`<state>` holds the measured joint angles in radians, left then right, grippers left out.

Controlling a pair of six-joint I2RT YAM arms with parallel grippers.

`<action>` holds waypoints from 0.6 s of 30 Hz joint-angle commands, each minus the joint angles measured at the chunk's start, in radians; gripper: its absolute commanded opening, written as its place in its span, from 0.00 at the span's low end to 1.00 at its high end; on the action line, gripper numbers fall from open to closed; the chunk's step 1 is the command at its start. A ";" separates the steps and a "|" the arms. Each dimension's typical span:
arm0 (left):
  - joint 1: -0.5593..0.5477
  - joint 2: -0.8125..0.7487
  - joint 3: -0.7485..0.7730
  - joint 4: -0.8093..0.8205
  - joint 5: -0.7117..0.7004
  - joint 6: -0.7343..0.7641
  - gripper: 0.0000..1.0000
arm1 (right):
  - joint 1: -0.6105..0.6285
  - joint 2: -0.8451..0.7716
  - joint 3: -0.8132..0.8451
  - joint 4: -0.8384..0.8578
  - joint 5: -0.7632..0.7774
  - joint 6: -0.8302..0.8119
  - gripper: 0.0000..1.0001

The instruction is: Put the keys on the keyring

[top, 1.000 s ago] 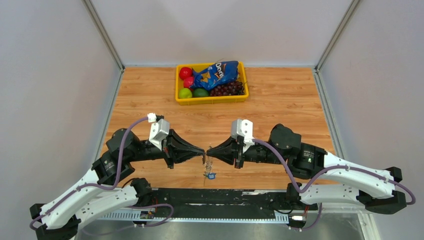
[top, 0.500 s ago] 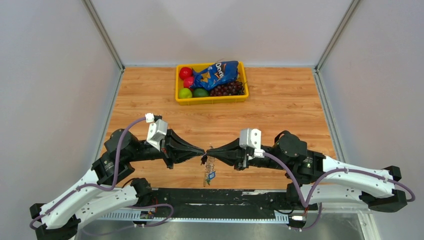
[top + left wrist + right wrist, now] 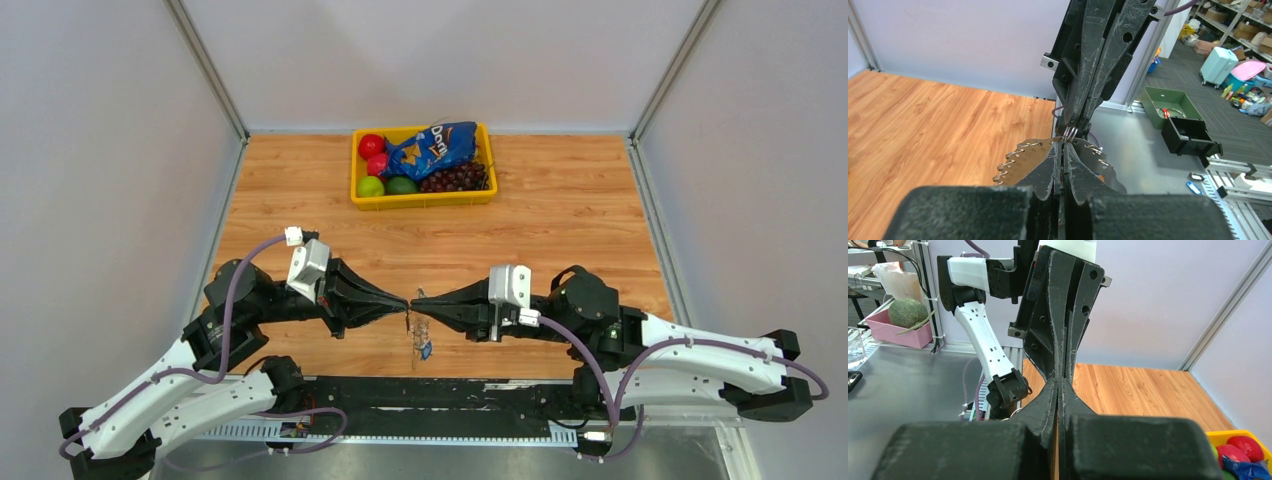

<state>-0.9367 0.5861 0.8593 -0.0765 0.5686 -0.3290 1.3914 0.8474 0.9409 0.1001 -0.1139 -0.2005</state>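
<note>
Both grippers meet tip to tip over the near middle of the wooden table. My left gripper (image 3: 403,304) is shut, and silvery notched keys (image 3: 1024,157) fan out on both sides of its fingertips (image 3: 1060,150). My right gripper (image 3: 420,298) is shut too. The keyring (image 3: 1071,132) shows as wire coils right at its tips. In the top view the bunch of keys (image 3: 417,332) hangs below the two tips, with a small blue piece (image 3: 425,350) at its lower end. The right wrist view shows the closed jaws of both grippers.
A yellow basket (image 3: 421,199) at the table's far side holds red and green fruit, dark grapes (image 3: 458,178) and a blue chip bag (image 3: 432,148). The black base rail (image 3: 430,390) runs along the near edge just under the hanging bunch.
The right arm has risen a little and turned at the wrist, its wrist camera moving right. The left arm has risen slightly. The tips stay together and the bunch still hangs below them.
</note>
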 commanded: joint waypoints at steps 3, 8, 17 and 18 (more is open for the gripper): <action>0.000 0.001 -0.007 -0.004 -0.002 -0.004 0.06 | 0.025 -0.015 0.025 0.153 -0.025 -0.023 0.00; 0.000 0.008 -0.004 0.004 -0.003 -0.006 0.17 | 0.039 -0.010 0.029 0.149 -0.022 -0.026 0.00; 0.001 0.009 -0.003 0.034 -0.001 -0.010 0.45 | 0.051 -0.001 0.029 0.139 0.000 -0.028 0.00; 0.000 0.007 -0.003 0.037 0.001 -0.012 0.47 | 0.051 0.001 0.029 0.139 0.005 -0.029 0.00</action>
<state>-0.9386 0.5934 0.8589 -0.0765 0.5671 -0.3370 1.4330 0.8494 0.9413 0.1558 -0.1135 -0.2188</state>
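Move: The small split rings sit right at the meeting fingertips: about 1 cm right of the left hand's point and 1 cm left of the right's, level with both and neither ahead nor back. From the left hand, the big metal keyring plate hangs some 7 cm below, 3 cm to the right and 1 cm back; the black key fob dangles about 3 cm below, 1 cm to the right and 1 cm back. The left hand stays almost in place beside the split rings and, after a short pause, spreads its shut fingers to nearly half open, releasing its pinch at the rings. Meanwhile the right hand keeps its fingers shut on the split rings and draws them up and back towards its base by about 1.5 cm each way, barely turning, so that its tips rise clear of the left's. ##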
